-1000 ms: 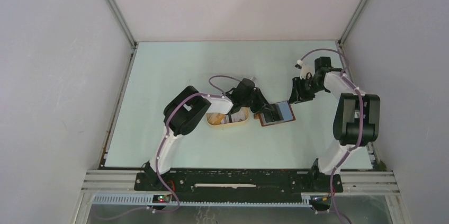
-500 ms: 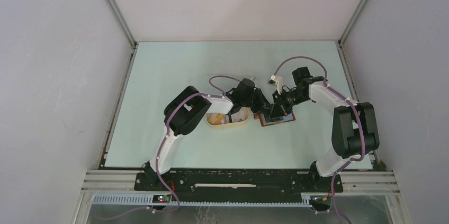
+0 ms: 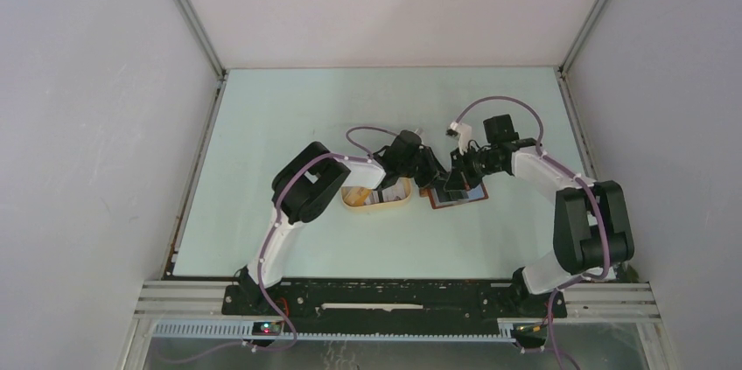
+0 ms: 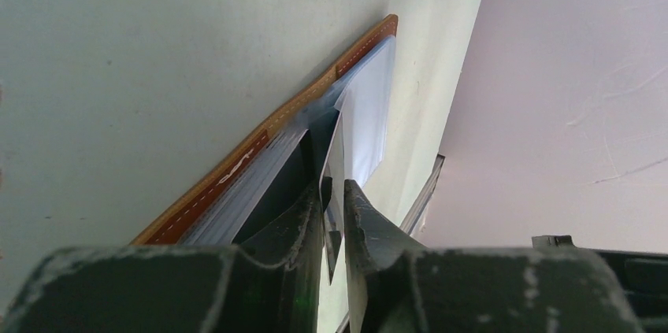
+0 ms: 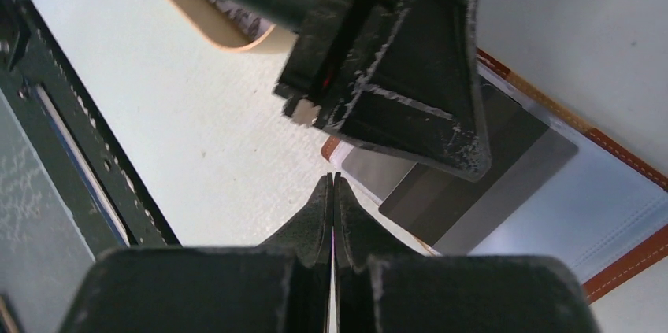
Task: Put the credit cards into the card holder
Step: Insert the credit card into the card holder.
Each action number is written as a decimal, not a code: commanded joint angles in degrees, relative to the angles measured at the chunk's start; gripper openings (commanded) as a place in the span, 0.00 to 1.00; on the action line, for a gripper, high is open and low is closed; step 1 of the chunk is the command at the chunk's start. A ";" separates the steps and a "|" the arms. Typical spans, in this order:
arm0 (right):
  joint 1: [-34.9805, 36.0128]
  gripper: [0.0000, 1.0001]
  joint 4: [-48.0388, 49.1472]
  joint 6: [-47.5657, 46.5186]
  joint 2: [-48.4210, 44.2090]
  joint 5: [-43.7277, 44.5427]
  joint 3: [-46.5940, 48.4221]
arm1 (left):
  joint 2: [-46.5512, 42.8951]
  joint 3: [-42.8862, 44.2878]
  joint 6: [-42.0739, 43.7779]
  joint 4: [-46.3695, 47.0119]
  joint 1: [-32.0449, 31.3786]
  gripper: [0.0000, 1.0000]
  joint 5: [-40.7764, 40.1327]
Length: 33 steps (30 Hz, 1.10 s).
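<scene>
The card holder lies open on the table, its brown stitched edge and greyish pockets showing. A dark grey credit card stands tilted with its lower end on the pockets. My left gripper is around its upper end. In the left wrist view the card is edge-on between the jaws, which stand slightly apart, and a slit of light shows on one side. My right gripper is shut on nothing, its tips low over the table by the holder's near corner.
An oval cream tray with more cards sits just left of the card holder, its rim under the left arm. The black rail runs along the table's near edge. Both arms crowd together over the holder.
The right arm swung in from the far right to the card holder and its jaws closed. The left gripper stayed at the holder, its jaws easing slightly apart.
</scene>
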 commanded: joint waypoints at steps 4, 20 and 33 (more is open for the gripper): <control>0.60 0.00 4.03 14.14 3.54 5.64 1.34 | 1.81 1.42 0.27 -1.76 0.01 0.21 0.34; 2.40 0.00 5.97 25.43 6.79 13.23 0.66 | 1.81 1.31 0.06 -1.58 0.18 0.22 0.35; 1.41 0.00 6.16 26.48 6.65 23.34 0.63 | 1.81 1.18 0.03 -1.49 0.23 0.25 0.54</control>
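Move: The credit card I'm going for, tilted up over the open card holder, has its middle about 3 cm ahead of my right fingertips, 3 cm to their right and some 6 cm below. My left fingertips are on its left part, 3 cm ahead, 1 cm right and 5 cm below my right hand; from my left hand the card's middle is level ahead, about 2 cm right and 1 cm down. The tray lies roughly 19 cm left of my right hand, 1 cm ahead and 6 cm lower. I lower my right hand about 5 cm, fingers kept shut, easing a couple of centimetres forward and to the right, until its tips are in close beside my left fingertips at the near part of the card. On the way I swing the wrist some 25 degrees clockwise and tip it as well. My left hand stays put, keeping its narrow grip on the card. ##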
